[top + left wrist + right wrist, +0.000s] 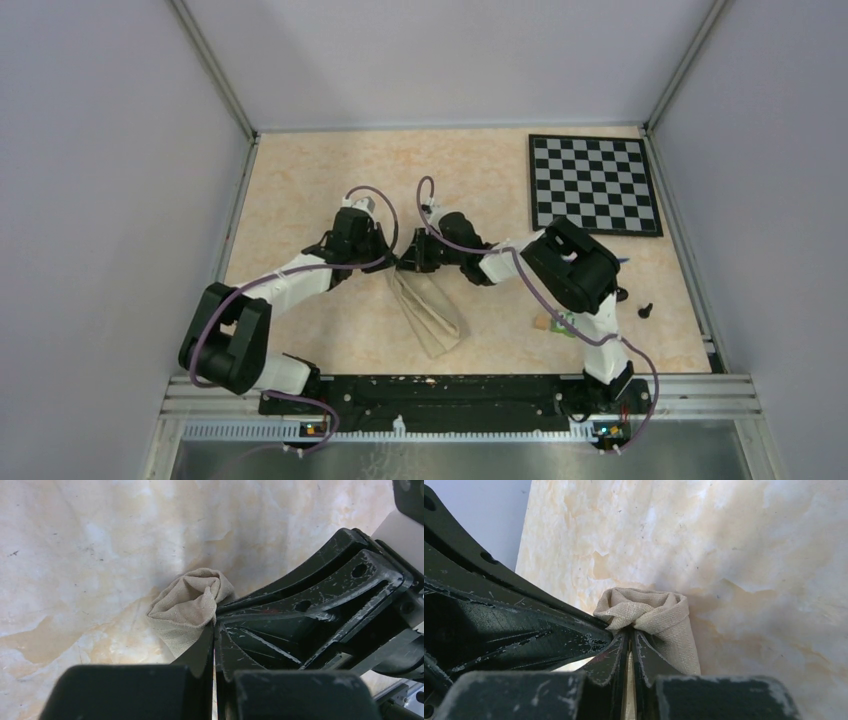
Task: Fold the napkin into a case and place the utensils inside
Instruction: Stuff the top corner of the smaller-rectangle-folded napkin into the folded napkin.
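Observation:
The beige napkin is gathered into a narrow crumpled strip that trails from both grippers toward the near edge. My left gripper is shut on its bunched top end, as the left wrist view shows, with cloth pinched at the tips. My right gripper is shut on the same bunch, tips right against the left gripper's fingers. The two grippers meet tip to tip. A thin bluish utensil tip peeks out behind the right arm; the rest of the utensils are hidden.
A black-and-white chessboard lies at the far right. A small green block and a tiny black knob sit beside the right arm's base. Metal rails border the speckled tabletop on all sides.

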Robot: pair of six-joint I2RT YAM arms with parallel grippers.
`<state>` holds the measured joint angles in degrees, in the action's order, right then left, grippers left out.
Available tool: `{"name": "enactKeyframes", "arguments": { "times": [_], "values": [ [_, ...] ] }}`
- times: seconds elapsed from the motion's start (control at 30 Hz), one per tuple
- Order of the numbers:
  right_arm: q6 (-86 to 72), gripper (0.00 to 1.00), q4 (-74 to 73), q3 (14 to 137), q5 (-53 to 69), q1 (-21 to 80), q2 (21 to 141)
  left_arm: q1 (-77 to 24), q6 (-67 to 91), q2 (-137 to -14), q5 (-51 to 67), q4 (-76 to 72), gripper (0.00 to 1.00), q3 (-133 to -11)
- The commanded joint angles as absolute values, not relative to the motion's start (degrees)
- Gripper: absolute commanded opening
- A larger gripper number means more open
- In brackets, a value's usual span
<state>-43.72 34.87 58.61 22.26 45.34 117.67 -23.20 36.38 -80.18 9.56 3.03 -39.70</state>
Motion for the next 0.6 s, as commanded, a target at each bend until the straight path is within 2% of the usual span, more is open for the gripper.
{"name": "enactKeyframes", "arguments": {
  "times": [0.0, 0.13, 0.23, 0.33, 0.47, 0.57],
  "values": [
    [-46.8, 0.07, 39.7, 62.7, 22.6, 47.5, 121.0, -23.2, 38.5, -81.2, 11.6, 0.4, 0.00, -38.9],
    [-48.5, 0.15, 41.3, 59.7, 23.6, 45.5, 121.9, -23.2, 38.5, -81.1, 10.4, 0.9, 0.00, -38.8],
    [-47.5, 0.26, 42.0, 54.3, 25.5, 43.5, 115.7, -23.1, 37.5, -79.9, 8.3, 2.2, 0.00, -38.5],
    [-44.1, 0.31, 37.3, 53.4, 26.4, 43.2, 111.3, -22.6, 36.7, -79.4, 7.9, 2.9, 0.00, -37.9],
    [-43.9, 0.33, 37.4, 52.2, 26.6, 43.2, 110.5, -22.2, 36.8, -79.0, 8.7, 2.7, 0.00, -37.6],
    [-44.6, 0.25, 38.3, 53.2, 27.0, 43.6, 113.0, -22.2, 37.2, -78.6, 9.5, 2.1, 0.00, -37.4]
  ]
}}
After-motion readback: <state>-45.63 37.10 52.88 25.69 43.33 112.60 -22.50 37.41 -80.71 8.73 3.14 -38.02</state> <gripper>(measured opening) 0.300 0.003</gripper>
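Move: The bunched top end of the folded napkin, with the pocket mouth the corner is being stuffed into, is right at both my hands. From my right hand point its middle is about 1 cm to the left, 1 cm ahead and 1 cm lower. From my left hand point it is some 2 cm ahead and 1 cm below. The napkin's lower end trails back from my right hand, roughly 16 cm behind and 7 cm to its right. My right hand, its nearly shut fingertips already in the cloth, pokes about 1 cm left and down into the pocket mouth. Then it opens its fingers to roughly a third and backs out some 3 cm to the right and up, coming free of the napkin. My left hand keeps its fingers shut on the rim, easing about 1.5 cm down and slightly left. ##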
